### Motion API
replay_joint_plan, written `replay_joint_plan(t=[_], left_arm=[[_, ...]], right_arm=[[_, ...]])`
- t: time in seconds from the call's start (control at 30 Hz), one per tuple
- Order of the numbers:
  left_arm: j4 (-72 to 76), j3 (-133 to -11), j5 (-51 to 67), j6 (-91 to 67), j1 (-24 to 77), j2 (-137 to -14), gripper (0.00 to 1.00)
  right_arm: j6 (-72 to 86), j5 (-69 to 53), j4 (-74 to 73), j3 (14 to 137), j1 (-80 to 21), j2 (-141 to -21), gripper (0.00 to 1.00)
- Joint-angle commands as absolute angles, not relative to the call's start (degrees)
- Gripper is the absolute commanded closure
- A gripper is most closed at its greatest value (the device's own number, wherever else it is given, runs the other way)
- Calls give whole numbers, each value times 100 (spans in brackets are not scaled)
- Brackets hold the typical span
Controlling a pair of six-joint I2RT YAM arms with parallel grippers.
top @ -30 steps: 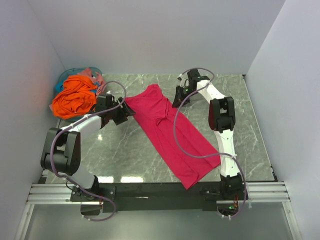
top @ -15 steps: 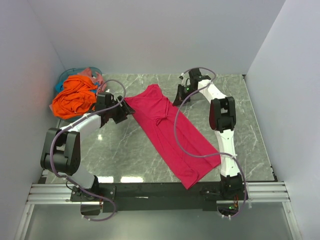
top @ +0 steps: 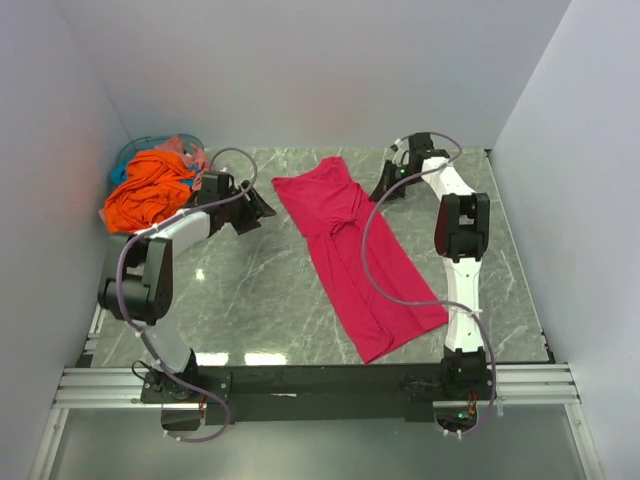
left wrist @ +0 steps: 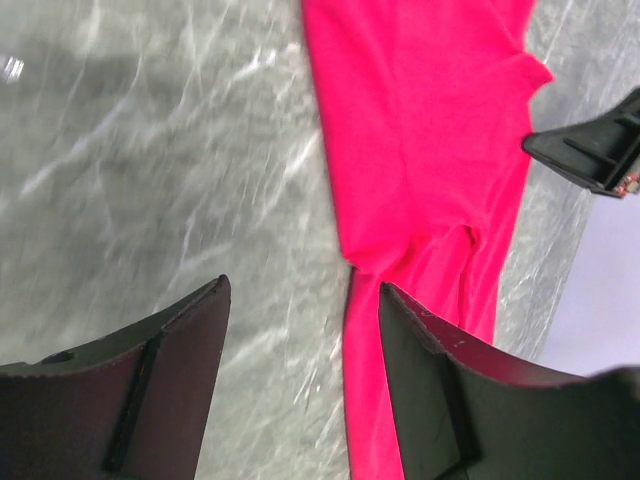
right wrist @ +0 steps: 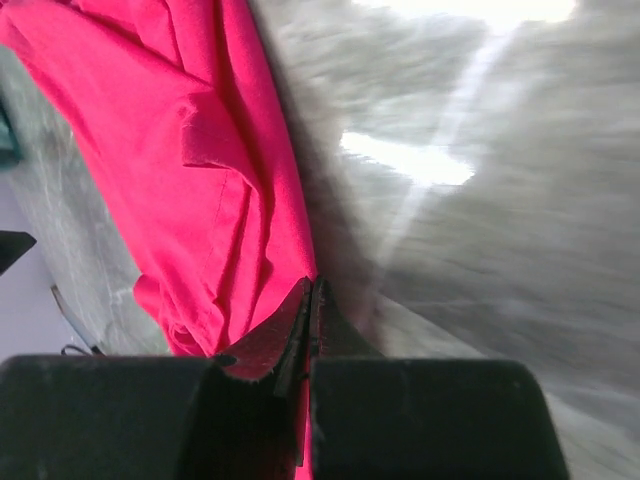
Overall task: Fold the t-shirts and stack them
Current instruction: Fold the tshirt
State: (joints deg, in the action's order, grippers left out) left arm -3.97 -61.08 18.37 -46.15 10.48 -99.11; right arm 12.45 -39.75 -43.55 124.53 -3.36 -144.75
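A crimson-pink t-shirt [top: 355, 250] lies stretched out on the marble table, running from the back centre to the front right. My right gripper [top: 384, 192] is at the shirt's far right edge, shut on that edge [right wrist: 312, 285], with folds of the shirt [right wrist: 190, 150] bunched beside it. To the left of the shirt's upper part my left gripper [top: 264, 208] stands open over bare marble [left wrist: 300, 300]. Its right finger [left wrist: 430, 350] is clear of the shirt's edge [left wrist: 420, 130]. An orange t-shirt [top: 150, 192] is heaped at the back left, with a paler pink one [top: 188, 148] behind it.
A round teal basket [top: 132, 152] holds the orange heap in the back left corner, close to the left arm. White walls close in the table at the back and on both sides. A black rail [top: 320, 380] runs along the near edge.
The right gripper has shut on the shirt's edge and moved right and back, dragging the crimson-pink shirt that way. The left gripper has moved back a little, staying open.
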Motion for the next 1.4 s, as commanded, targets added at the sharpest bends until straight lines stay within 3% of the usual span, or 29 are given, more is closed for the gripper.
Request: replay_joint_plan(t=[0.0, 0.17, 0.27, 0.37, 0.4, 0.5, 0.73, 1.03, 1.37], left_arm=[[-369, -6818, 2030, -4465, 1037, -10247, 34], [-790, -7715, 2048, -4272, 1168, -11047, 35], [-1159, -8453, 2004, -4149, 1274, -11582, 36], [-1545, -9288, 1951, -4087, 1344, -12180, 39], [-1625, -9682, 1960, -4078, 1353, -12321, 39], [-1863, -10385, 1960, -4061, 1441, -12857, 41], [-2522, -11548, 1608, -4104, 1608, -13903, 45], [-2593, -12392, 1556, -4341, 1775, -14677, 51], [-2514, -12885, 1213, -4561, 1688, -15117, 83]], right_arm=[[1336, -3859, -4043, 12419, -62, -14458, 100], [1284, -3744, -3981, 12208, 228, -14274, 100], [1152, -3700, -3990, 12041, 316, -14142, 91], [792, -3595, -4060, 11805, 404, -13870, 66], [556, -3586, -4061, 11682, 430, -13747, 51], [64, -3411, -3876, 10944, 518, -13019, 37], [-1071, -3875, -3569, 8845, 519, -10841, 33], [-1705, -4271, -3498, 7419, 308, -9282, 33], [-1959, -4307, -3436, 6680, -148, -8280, 33]])
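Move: The left edge of the t-shirt, by its far-left corner, lies about 14 cm ahead of the left hand, 5 cm to its right and 8 cm below. The bunched cloth at the shirt's middle is some 5 cm ahead and 17 cm to the right of that hand; the laundry basket is about 23 cm to its left and 6 cm ahead. The right hand already grips the shirt's right edge; from it the far-left part lies roughly 20 cm left and 3 cm ahead. Drag the shirt's right edge about 6 cm to the right with the right gripper, open to release it, then pull back nearly 20 cm, rising some 12 cm and tipping the fingers up. Meanwhile send the left gripper forward and rightward, sinking, to the far-left edge, and close its fingers on the cloth there. ##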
